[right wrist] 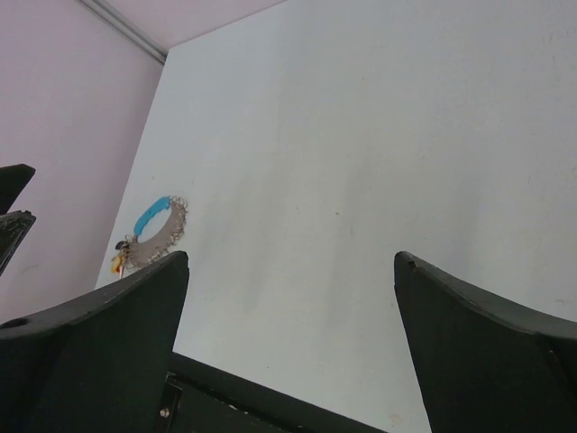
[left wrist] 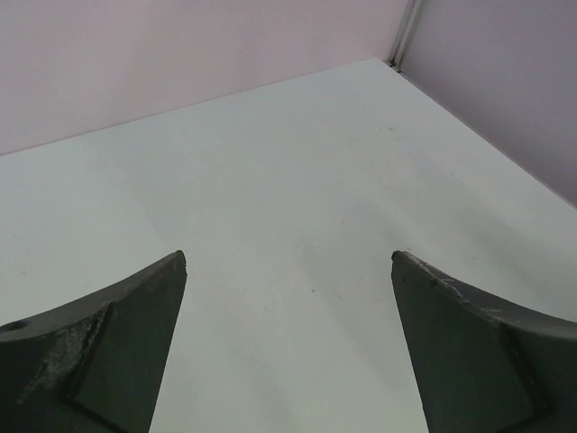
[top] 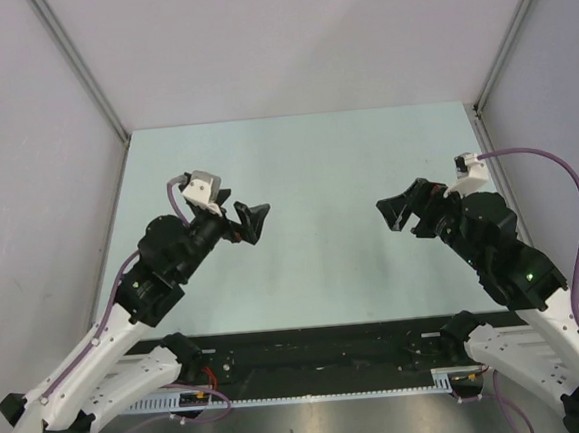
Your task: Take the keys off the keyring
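Only the right wrist view shows the task's things. Far to the left on the pale table lies a small loop, part bright blue strap [right wrist: 151, 216], part dull brownish band [right wrist: 168, 236]. A tiny cluster at its lower end [right wrist: 121, 262] looks like the keys. The keyring's wire is too small to make out. In the top view the left arm hides all of this. My left gripper [top: 248, 220] [left wrist: 288, 257] hangs open over bare table. My right gripper [top: 406, 207] [right wrist: 290, 258] is open too, with nothing between its fingers, well apart from the loop.
Pale walls enclose the table on three sides, with metal corner posts [top: 77, 63] [left wrist: 403, 32]. A black rail [top: 310, 350] [right wrist: 261, 397] runs along the near edge between the arm bases. The left arm's dark fingertips [right wrist: 13, 216] show at the right wrist view's left edge.
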### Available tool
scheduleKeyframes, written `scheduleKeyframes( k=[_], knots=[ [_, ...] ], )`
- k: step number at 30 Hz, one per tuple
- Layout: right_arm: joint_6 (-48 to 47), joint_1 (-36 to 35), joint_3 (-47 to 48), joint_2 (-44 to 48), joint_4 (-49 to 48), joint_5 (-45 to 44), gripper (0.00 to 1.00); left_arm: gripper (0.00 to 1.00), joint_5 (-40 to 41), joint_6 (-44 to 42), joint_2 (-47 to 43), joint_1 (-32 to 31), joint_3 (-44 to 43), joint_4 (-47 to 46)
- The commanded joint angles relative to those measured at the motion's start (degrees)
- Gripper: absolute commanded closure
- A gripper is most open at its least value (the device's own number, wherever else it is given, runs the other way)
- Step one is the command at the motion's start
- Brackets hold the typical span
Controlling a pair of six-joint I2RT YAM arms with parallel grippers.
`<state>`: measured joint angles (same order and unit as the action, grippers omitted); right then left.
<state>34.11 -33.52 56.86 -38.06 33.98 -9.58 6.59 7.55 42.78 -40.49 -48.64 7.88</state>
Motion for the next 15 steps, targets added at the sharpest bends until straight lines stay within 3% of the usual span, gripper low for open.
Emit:
scheduleKeyframes(
  k=[1, 9, 13, 15],
  knots=[
    [0.61, 0.12, 0.36, 0.71, -1.02, 0.09, 0.00, 0.00, 6.14, 1.59, -0.16, -0.20, 0.30, -0.94],
    [0.70, 0.03, 0.36, 1.59, 0.47, 1.14, 0.00, 0.00, 27.31, 3.79, 6.69, -0.12, -1.98, 3.89],
    [1.66, -0.06, -1.13, 2.55, 1.70, 1.93, 0.00, 0.00, 31.11, 2.64, 15.89, 2.60, -6.19, 11.51],
    [1.84, -0.06, -2.54, 3.34, 1.53, 3.16, 0.00, 0.04, 31.29, 5.18, 19.60, 7.16, -9.26, 15.04]
  ],
)
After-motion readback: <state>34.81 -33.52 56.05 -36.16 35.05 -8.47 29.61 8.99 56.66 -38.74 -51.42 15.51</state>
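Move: The keyring with its keys lies flat on the table well to the left gripper's left, roughly 22 cm, only about 4 cm farther out and some 32 cm below. From the right gripper it is roughly 57 cm to the left, about 6 cm ahead and 30 cm down. Nothing else stands on the table near the keyring. Swing the wide-open left gripper down and over towards the keyring, gathering speed: about 7 cm down, with some 6 cm forward and 5 cm to the left. Meanwhile turn it about 25 degrees counter-clockwise so the fingers come round to nearly straight ahead, tip them down and let the left side rise a little. Touch nothing yet. ##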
